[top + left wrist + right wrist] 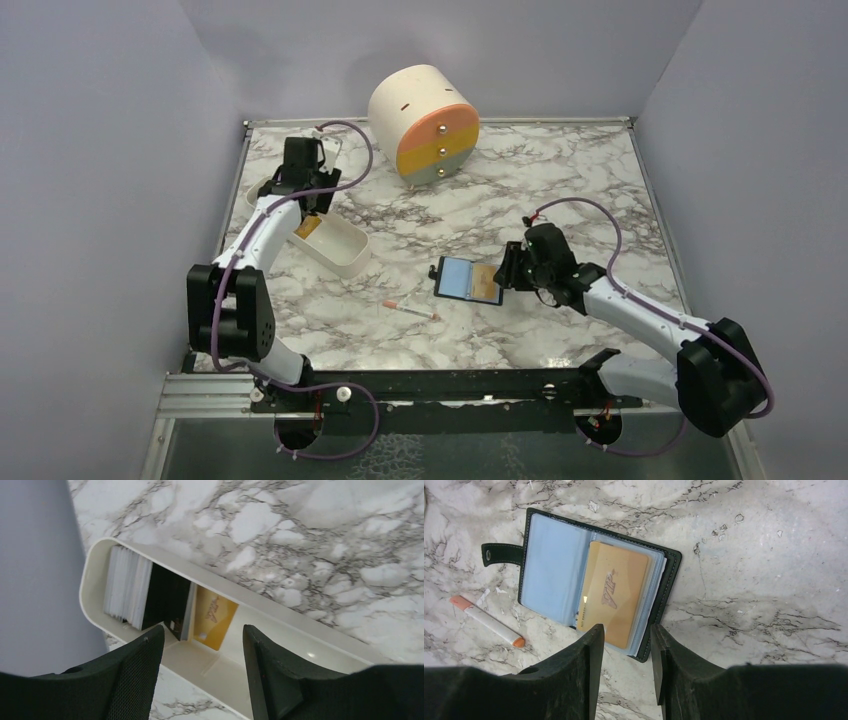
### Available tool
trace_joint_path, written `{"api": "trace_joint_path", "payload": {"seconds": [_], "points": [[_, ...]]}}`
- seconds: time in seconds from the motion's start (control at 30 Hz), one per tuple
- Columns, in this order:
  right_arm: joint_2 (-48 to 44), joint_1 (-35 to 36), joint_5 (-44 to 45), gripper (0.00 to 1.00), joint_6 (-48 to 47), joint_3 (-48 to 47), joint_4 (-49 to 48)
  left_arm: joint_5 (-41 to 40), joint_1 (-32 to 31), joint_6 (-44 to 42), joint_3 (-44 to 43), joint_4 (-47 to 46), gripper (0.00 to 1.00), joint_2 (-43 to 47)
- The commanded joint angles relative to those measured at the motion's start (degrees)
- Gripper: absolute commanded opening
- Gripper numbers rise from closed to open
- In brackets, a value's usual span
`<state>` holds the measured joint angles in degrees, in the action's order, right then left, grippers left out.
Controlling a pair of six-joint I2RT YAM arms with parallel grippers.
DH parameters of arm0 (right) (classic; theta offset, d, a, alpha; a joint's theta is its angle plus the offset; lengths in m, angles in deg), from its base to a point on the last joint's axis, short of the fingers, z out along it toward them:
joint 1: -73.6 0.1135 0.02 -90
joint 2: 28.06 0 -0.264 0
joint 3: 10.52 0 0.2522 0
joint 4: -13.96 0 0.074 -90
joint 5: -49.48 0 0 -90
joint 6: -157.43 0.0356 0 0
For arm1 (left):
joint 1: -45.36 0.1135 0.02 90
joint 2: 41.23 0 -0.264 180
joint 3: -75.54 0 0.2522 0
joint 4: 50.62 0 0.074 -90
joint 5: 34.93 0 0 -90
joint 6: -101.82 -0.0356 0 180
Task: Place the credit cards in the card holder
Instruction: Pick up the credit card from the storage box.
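The black card holder (549, 565) lies open on the marble, its clear sleeves showing. An orange-yellow credit card (613, 595) rests over its right-hand sleeves; whether it is tucked in I cannot tell. My right gripper (626, 640) hovers just off the holder's near edge, open, with nothing between its fingers. From above, the holder (455, 278) sits just left of the right gripper (510, 268). My left gripper (202, 645) is open over the white tray (87, 575). In the tray, another orange-yellow card (215, 617) leans against dark and white cards (125, 587).
A white-and-pink stick (410, 311) lies left of the holder, also seen beside it as the stick (488, 621). A round cream drawer unit (425, 123) stands at the back. The tray (340, 262) runs diagonally at the left, close to the wall.
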<state>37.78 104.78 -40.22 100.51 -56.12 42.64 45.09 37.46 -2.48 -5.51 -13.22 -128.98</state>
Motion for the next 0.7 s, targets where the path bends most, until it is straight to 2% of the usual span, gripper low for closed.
{"api": "trace_joint_path", "payload": {"seconds": [0.0,0.27,0.47,0.67], "points": [[1.2,0.2,-0.6,0.40,-1.7,-2.2,-1.9,-1.3,5.2,-3.8,0.6,-7.9,0.61,-1.5],[3.2,0.2,-0.3,0.40,-2.0,-2.5,-2.7,-0.2,10.7,-5.7,-1.9,-9.6,0.61,-7.2],[5.1,0.2,-0.2,0.40,-2.3,-3.6,-3.0,-3.5,11.4,-9.0,-3.2,-10.3,0.61,-12.3],[5.5,0.1,-0.3,0.40,-2.2,-4.0,-2.9,-6.9,11.5,-11.9,-2.1,-14.4,0.61,-13.2]]}}
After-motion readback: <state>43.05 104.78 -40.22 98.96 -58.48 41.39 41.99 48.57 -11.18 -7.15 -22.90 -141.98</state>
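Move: The black card standing in the storage box lies about 8 cm to the left of the left hand, some 5 cm ahead and 9 cm below. The stack of white cards stands just past it, roughly 12 cm left and 8 cm ahead of this hand; the gold card lies nearer, about 2 cm left, 2 cm ahead and 11 cm down. From the right hand the black card is about 49 cm left and 22 cm ahead, at nearly the same height. Bring the left gripper left about 10 cm and a little forward, away from the gold card to where the white stack meets the black card. Sink roughly 5 cm towards the cards once most of the sideways travel is done, turning the wrist slightly counter-clockwise and letting its left side rise a little. Keep the fingers open. ##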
